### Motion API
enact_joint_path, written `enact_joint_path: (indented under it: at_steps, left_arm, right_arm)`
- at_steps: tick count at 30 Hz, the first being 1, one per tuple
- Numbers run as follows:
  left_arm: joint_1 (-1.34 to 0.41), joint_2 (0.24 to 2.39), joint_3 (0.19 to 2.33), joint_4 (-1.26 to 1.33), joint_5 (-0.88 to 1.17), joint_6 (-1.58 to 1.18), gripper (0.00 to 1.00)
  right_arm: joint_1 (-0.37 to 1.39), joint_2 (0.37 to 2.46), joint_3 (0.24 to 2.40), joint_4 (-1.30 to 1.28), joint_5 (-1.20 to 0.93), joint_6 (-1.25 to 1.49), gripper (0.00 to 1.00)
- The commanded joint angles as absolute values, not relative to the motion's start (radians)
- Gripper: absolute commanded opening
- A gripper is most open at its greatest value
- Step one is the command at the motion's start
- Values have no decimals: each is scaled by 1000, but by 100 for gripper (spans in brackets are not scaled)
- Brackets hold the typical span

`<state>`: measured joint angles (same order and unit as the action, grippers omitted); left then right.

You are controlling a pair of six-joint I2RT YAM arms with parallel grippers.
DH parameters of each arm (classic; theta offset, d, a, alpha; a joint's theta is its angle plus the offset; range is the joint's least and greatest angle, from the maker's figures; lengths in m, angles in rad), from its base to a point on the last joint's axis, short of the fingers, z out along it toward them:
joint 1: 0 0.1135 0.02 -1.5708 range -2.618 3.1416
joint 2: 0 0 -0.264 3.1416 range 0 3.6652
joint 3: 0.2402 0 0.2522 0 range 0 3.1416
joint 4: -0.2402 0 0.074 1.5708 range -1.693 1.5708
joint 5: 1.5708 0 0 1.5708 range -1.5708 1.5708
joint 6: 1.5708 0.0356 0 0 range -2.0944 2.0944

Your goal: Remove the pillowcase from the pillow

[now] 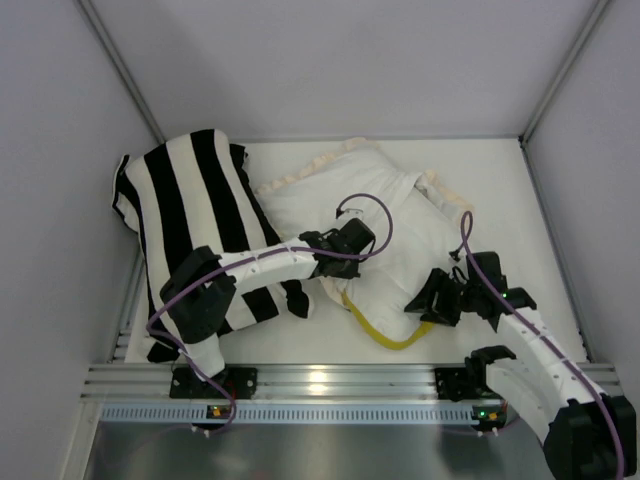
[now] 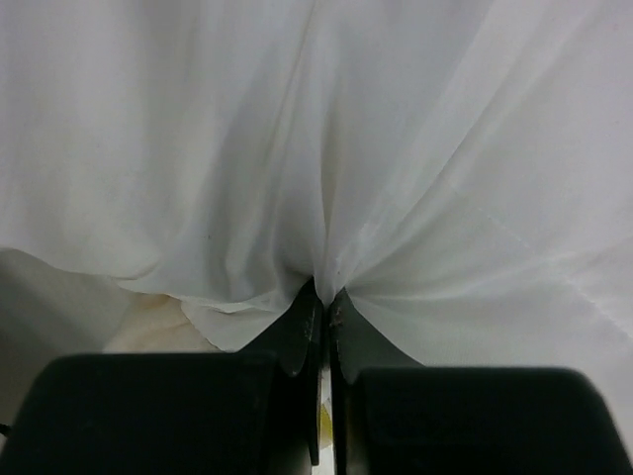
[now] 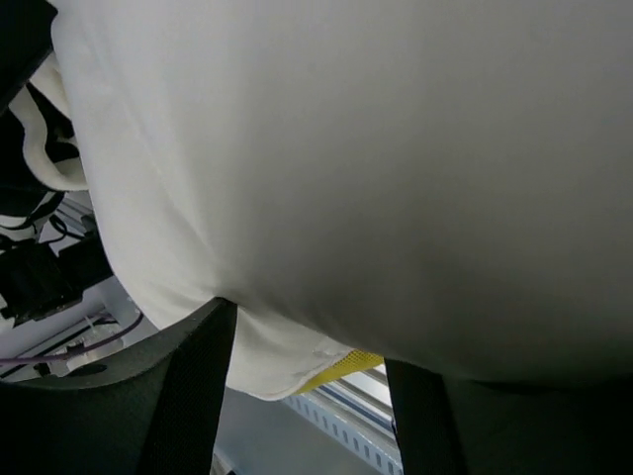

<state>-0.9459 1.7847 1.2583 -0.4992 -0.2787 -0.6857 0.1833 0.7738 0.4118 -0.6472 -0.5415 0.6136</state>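
Observation:
The white pillow (image 1: 392,285) lies mid-table, its near corner with the yellow band (image 1: 385,340) pointing at the front rail. The cream-white pillowcase (image 1: 330,190) with its ruffled frill (image 1: 295,178) covers the far part. My left gripper (image 1: 350,240) is shut on a gathered fold of thin white fabric, seemingly the pillowcase (image 2: 326,178), on top of the pillow; the left wrist view shows my left gripper (image 2: 324,289) pinching it. My right gripper (image 1: 432,298) is open, its fingers either side of the pillow's near right corner; the right wrist view shows the gripper (image 3: 309,341) at the pillow's edge, with the yellow band (image 3: 341,368) between the fingers.
A black-and-white striped cushion (image 1: 190,200) lies at the left, partly under my left arm. The metal rail (image 1: 320,380) runs along the front edge. White walls close the left, back and right sides.

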Motion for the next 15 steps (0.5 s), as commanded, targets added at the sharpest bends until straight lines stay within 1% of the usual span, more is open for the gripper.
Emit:
enact_joint_path:
  at_steps: [1,2,4,5,7,8,10,11,13,15]
  left_arm:
    - [-965,1720,1171,-433,-192,-726,0]
    - [-971,1695,1137,-419,-181,-730,0]
    - [-995,1677,1118,-385,-152,-744,0]
    - [-1008,1669,1112,-379,-146,-749,0]
    - [-1046,1669,1118,-367,-140,-753,0]
    - [-1060,1677,1132,-365,-140,-756,0]
    - [-1087,1687,1143,-350,-133,-753,0]
    - [-1092,1692,1150,-350,-124,-752,0]
    - [-1094,1709,1166,-351,-118,-747,0]
    - [-1094,1715,1178,-353,-136,-732,0]
  right_arm:
    - [196,876,439,-405,-483,630,57]
    - [196,958,484,-388,-433,626,57]
    - [195,1049,541,-347,-384,617,57]
    - [195,1142,605,-335,-359,621,56]
    - [193,1241,672,-290,-354,621,56]
    - [190,1340,751,-284,-351,620,56]
    - [183,1435,837,-304,-347,598,55]
    - [176,1506,913,-313,-351,591,55]
    - [173,1531,974,-368,-331,572,54]
    - [176,1487,991,-380,-324,557,54]
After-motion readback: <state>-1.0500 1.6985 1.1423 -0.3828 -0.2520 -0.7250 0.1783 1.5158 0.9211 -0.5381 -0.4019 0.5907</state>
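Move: My shut left fingers already pinch white cloth at the pillowcase's mouth; the middle of the pillow's yellow edge lies about 15 cm back from them and 7 cm right. Cream ruffle shows some 4 cm back and 6 left, the striped cloth's near corner roughly 6 back and 14 left. My half-open right hand is already against the pillow's near right corner, centred about 3 cm back and 2 right; the pillow's middle is some 18 ahead and 11 left. With my right hand I shove the pillow's near right corner forward about 14 cm, in towards the pillowcase, fingers staying half open with the white cloth bunching against them and the wrist tilting only slightly. My left hand keeps its pinch on the white cloth and draws it against that push, some 4 cm back and then also 2.5 cm to the right. ##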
